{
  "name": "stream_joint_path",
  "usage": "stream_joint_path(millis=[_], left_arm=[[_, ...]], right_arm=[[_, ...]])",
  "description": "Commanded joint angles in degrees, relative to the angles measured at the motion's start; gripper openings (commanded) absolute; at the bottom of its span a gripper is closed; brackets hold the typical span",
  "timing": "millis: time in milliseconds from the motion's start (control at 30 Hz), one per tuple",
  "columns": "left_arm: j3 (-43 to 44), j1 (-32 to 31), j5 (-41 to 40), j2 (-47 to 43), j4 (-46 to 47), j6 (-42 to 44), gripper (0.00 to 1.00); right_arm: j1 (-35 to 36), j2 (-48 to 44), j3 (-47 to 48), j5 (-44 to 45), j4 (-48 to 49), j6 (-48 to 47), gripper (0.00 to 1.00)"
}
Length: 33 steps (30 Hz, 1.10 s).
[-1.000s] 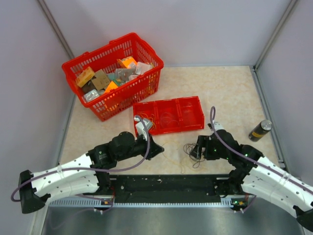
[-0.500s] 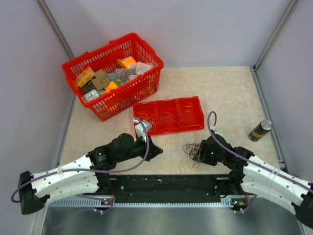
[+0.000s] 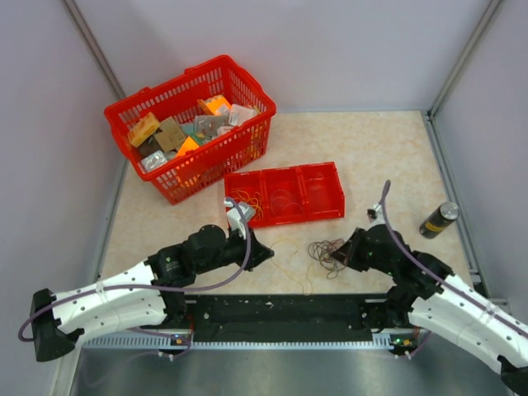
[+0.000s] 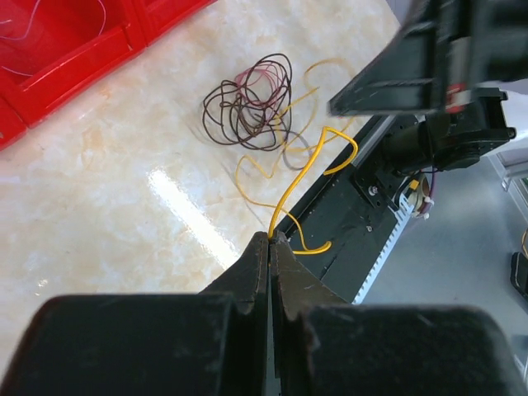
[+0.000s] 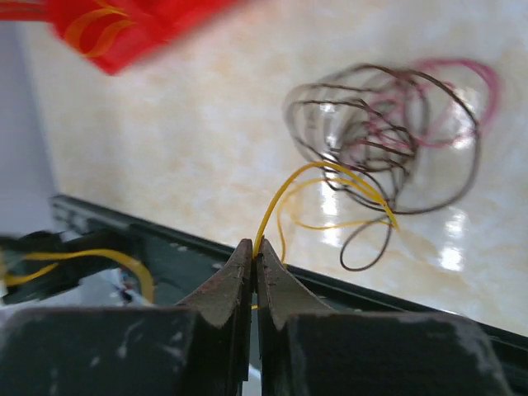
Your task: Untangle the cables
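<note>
A yellow cable (image 4: 299,173) runs from a bunch of dark brown cable loops (image 4: 249,101) on the pale table. My left gripper (image 4: 271,238) is shut on one part of the yellow cable, just left of the bunch in the top view (image 3: 266,252). My right gripper (image 5: 254,246) is shut on another part of the yellow cable (image 5: 318,186), just right of the brown bunch (image 3: 327,252). In the right wrist view the brown loops (image 5: 375,132) lie flat with a thin pink loop (image 5: 474,82) among them.
A red three-part tray (image 3: 333,196) lies behind the cables and holds thin yellow wire (image 3: 252,202) in its left part. A red basket (image 3: 246,144) of packets stands at the back left. A dark can (image 3: 438,219) stands at the right. A black rail (image 3: 280,309) runs along the near edge.
My right arm has swung to the right and its gripper has drawn back from the brown bunch with the yellow cable in it. The left arm has hardly moved.
</note>
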Motion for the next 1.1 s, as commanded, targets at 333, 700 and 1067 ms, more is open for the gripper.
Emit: stream_joint_path(millis=[333, 700, 1067], left_arm=[[3.2, 0.3, -3.7, -4.4, -0.7, 2.3, 0.0], [5.3, 0.2, -5.3, -4.1, -0.4, 1.9, 0.0], [25.5, 10.4, -34.1, 16.7, -15.7, 11.0, 0.0]], right_arm=[[0.7, -9.6, 26.7, 4.5, -0.1, -18.8, 0.0], [0.8, 9.3, 22.2, -14.5, 14.3, -23.1, 0.0], [0.8, 30.8, 21.6, -16.5, 56.8, -22.9, 0.0]])
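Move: Out over the table from the right hand, which already holds the yellow cable, the red tray's left compartment lies about 19 cm ahead, 25 cm to the left and 4 cm lower; the middle compartment is as far ahead but only 14 cm left. The dark tangle sits about 3 cm ahead, 1 cm left and 5 cm below. From the left hand, also gripping yellow cable, the left compartment is some 22 cm ahead, 7 cm left and 13 cm down. Pulling the pinched yellow cable up off the dark tangle, the right hand shoots up about 22 cm, its fingers tipping upward some 30 degrees, then sinks partway while swinging left and somewhat forward towards the tray. The left hand keeps its end pinched, eases up, then sweeps forward about 9 cm towards the tray, turning counter-clockwise. ##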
